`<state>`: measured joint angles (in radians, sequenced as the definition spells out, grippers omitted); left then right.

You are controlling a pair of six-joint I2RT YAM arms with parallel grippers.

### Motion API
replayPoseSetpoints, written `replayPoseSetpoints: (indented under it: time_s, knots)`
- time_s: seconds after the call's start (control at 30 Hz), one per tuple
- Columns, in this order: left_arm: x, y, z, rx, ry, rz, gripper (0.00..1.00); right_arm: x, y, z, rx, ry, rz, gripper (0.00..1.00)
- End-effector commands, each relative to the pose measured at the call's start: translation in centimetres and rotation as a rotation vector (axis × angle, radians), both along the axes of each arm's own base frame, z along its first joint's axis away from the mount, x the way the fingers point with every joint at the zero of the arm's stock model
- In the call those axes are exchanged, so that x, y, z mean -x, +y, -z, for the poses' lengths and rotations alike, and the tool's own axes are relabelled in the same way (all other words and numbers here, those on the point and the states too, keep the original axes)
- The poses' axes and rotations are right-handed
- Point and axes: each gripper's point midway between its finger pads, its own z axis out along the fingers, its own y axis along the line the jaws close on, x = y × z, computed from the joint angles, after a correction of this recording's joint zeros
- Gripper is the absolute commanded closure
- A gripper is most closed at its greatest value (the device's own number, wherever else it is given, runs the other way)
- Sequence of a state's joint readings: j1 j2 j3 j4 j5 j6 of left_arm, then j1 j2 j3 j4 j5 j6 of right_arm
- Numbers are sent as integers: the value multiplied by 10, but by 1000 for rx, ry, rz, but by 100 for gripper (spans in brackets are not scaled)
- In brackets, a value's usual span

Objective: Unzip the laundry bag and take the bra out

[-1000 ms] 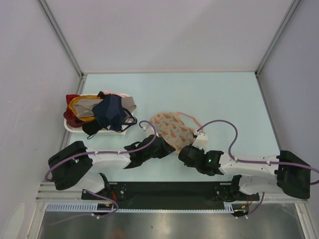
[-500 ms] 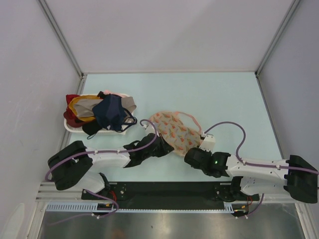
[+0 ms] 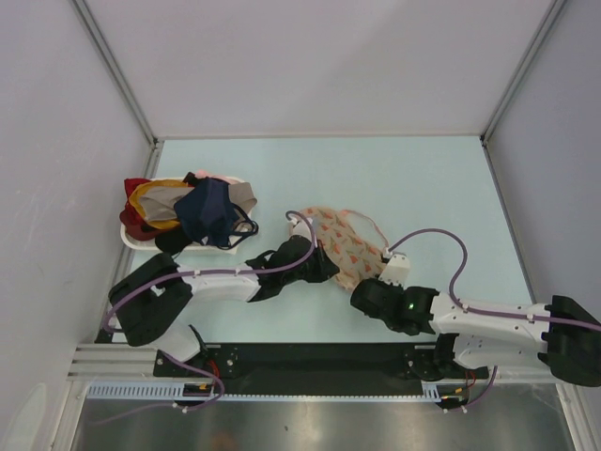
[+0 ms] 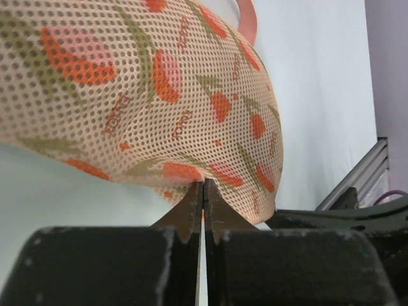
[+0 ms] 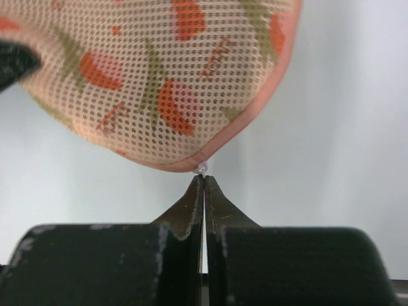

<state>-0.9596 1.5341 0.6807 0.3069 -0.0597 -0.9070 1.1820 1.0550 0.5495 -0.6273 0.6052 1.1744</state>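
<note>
The laundry bag (image 3: 344,241), a beige-pink mesh pouch with red-orange motifs and pink edging, lies mid-table between my two arms. In the left wrist view its mesh (image 4: 159,95) bulges just above my left gripper (image 4: 203,186), which is shut on a pinch of its lower edge. My left gripper (image 3: 328,268) holds the bag's near left side. At the bag's near right edge my right gripper (image 3: 369,282) is shut on the small white zip pull (image 5: 203,169) at the pink rim (image 5: 242,127), fingertips (image 5: 194,191) pressed together. The bra is hidden.
A white tray (image 3: 132,241) at the left holds a heap of navy, red and yellow garments (image 3: 192,211). Grey walls and metal posts close in the pale blue table (image 3: 423,178). A black rail (image 3: 310,357) runs along the near edge.
My left arm has pushed right and the bag has shifted right with it. My right arm has drawn back toward the near right, still at the bag's rim.
</note>
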Motion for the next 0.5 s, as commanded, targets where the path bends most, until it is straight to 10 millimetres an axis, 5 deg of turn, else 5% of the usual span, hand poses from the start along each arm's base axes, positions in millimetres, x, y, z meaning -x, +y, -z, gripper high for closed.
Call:
replayPoseSetpoints:
  time_s: [0.0, 0.1, 0.17, 0.2, 0.23, 0.3, 0.47]
  knots:
    - [-29, -9, -23, -21, -153, 48, 100, 0, 5, -10, -1, -24, -27, 100]
    - [-33, 0, -21, -66, -158, 36, 98, 1, 21, -11, -41, -19, -58, 100]
    - [-32, 9, -26, -82, -169, 13, 79, 0, 34, -9, -61, -17, -89, 100]
    - [-32, 17, -24, -107, -168, -7, 66, 0, 41, -11, -75, -20, -98, 100]
    - [-30, 25, -20, -125, -162, -19, 31, 0, 45, -9, -77, -13, -111, 100]
    - [-25, 36, -29, -120, -165, -45, 6, -2, 57, -6, -74, -15, -141, 100]
    - [-5, 62, -28, -93, -133, -78, 3, -11, 95, -13, -102, -31, -214, 100]
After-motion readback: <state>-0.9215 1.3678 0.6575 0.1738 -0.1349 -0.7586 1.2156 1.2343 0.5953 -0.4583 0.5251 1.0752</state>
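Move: The left fingers are shut on the near-left side of the laundry bag, whose middle lies about 6 cm straight ahead and 3 cm below. The pink strap is some 11 cm ahead and 9 cm to the right, the white tray about 14 cm ahead and 33 cm left. The right fingers already hold the zipper pull at the bag's near corner; from that hand the bag's middle is about 8 cm ahead and 8 cm left. Leftward go both hands, the left one after first easing about 1.5 cm forward: its fingers spread wide and let go of the laundry bag's mesh, then it draws left and up, ending some 4 cm left and 2 cm higher. The right hand keeps the zipper pull pinched and carries it about 4.5 cm left, sinking slightly and turning a little counter-clockwise. ##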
